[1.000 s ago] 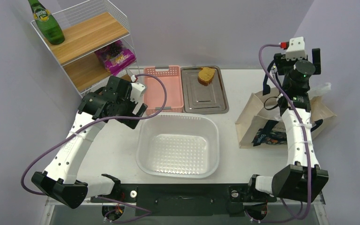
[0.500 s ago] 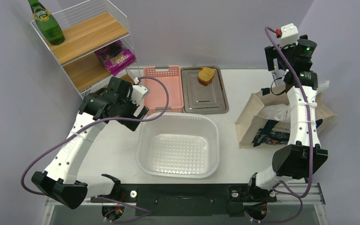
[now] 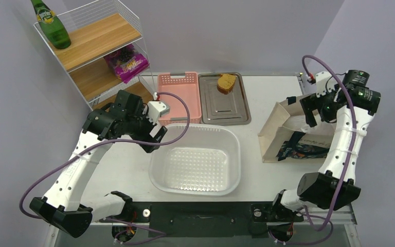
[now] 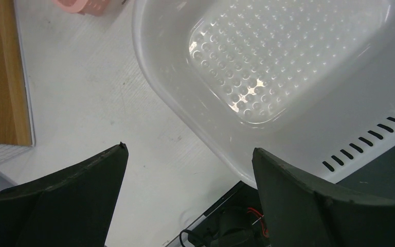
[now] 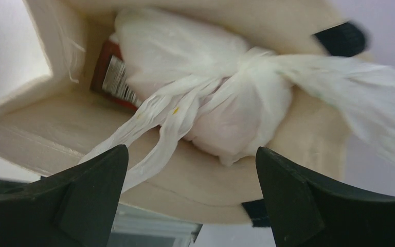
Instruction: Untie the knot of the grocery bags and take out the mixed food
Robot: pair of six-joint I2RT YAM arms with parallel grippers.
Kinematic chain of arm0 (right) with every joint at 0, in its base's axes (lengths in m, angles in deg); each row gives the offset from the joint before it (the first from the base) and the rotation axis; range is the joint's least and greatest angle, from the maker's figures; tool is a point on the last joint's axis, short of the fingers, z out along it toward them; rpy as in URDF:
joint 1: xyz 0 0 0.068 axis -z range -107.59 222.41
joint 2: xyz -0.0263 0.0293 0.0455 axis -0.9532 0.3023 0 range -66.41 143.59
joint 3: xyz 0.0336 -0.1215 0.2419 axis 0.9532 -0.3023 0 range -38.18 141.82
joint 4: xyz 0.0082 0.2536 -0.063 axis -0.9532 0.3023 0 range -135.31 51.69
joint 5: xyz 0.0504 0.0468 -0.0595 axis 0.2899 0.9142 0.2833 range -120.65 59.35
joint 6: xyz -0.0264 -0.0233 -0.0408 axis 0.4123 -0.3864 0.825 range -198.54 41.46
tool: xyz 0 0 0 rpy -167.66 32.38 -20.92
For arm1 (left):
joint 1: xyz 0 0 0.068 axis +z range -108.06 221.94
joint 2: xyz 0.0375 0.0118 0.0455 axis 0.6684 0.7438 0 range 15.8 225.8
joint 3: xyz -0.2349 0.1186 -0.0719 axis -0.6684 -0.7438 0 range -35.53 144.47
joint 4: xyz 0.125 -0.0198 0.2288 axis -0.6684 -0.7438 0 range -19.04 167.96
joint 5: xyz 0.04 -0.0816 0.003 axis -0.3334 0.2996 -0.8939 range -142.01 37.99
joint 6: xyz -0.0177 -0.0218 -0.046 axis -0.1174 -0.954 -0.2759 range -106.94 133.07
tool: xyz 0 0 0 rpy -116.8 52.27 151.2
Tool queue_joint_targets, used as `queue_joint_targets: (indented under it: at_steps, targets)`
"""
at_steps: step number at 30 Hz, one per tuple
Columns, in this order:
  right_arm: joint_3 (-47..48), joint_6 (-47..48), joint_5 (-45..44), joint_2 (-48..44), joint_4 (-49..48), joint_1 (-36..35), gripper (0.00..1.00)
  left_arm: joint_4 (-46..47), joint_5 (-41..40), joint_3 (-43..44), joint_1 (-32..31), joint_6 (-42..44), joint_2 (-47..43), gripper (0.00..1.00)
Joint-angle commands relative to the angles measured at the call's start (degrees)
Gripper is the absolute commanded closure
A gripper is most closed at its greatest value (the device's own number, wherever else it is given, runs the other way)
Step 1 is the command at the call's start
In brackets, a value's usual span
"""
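Observation:
The cream canvas tote stands upright at the right of the table with its mouth facing up. Inside it, the right wrist view shows the whitish plastic bag tied in a knot, with loose handle strips trailing over the tote's lining. A red-orange packet peeks out behind the bag. My right gripper is open just outside the tote's mouth, facing the knot and touching nothing. My left gripper hangs open and holds nothing, over the tub's left rim.
A clear plastic tub stands mid-table. Behind it are a pink basket and a metal tray holding a bread piece. A wire shelf at back left carries a green bottle and a purple packet.
My right arm has drawn back toward the front of the table and tipped down, so its gripper now faces the tote's mouth. My left gripper has shifted slightly toward the tub.

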Motion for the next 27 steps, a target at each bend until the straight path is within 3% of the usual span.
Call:
queue_joint_targets:
  at_steps: [1,11,20,22,24,25,26,27]
  targets:
    - [-3.8,7.4,-2.8,3.2,8.1,0.5,0.1,2.8,6.9,-0.9,-0.5,2.0,-1.5,0.09]
    - [-17.3,7.5,-19.9,7.2,-10.8,-9.8,0.09,0.7,8.2,-0.9,-0.9,6.4,0.8,0.09]
    - [-18.4,3.0,-17.9,13.7,-8.6,-7.5,0.13,0.1,5.9,-0.3,-0.9,7.5,2.3,0.09]
    - [-18.8,2.9,-16.2,14.3,-5.9,-6.3,0.23,0.3,6.0,-0.4,-1.0,7.5,2.4,0.09]
    - [-19.4,3.2,-15.4,15.1,-2.9,-5.2,0.44,0.8,6.2,-0.6,-1.0,7.4,2.3,0.09]
    - [-19.6,3.4,-15.0,15.3,-1.6,-4.4,0.64,1.0,6.3,-0.7,-1.0,7.3,2.1,0.09]
    - [-19.5,3.3,-14.1,15.1,-1.3,-4.0,0.72,1.4,6.3,-0.9,-1.0,7.3,2.1,0.09]
    - [-19.2,3.2,-13.5,14.3,-0.7,-3.0,0.87,1.6,6.2,-1.0,-0.9,7.3,2.1,0.09]
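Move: The right hand is open above the tote's mouth. The grocery bag's knot lies about 18 cm below it, some 6 cm to its right and 3 cm ahead. The tote's middle is roughly 22 cm below, 3 cm right and 1 cm back. The bag's gathered plastic end is about 14 cm right, 4 cm ahead and 12 cm below. From the left hand the knot is around 60 cm right, 12 cm ahead and 12 cm below. Coming into contact with dark woven cloth, seemingly the tote's strap across its wrist, the right hand plunges some 17 cm down into the tote towards the grocery bag's knot, ending barely 2 cm farther right. It tips about 30 degrees on the way, so that the fingers point almost straight down. They stay wide until the last stretch, then close to about a third open. ##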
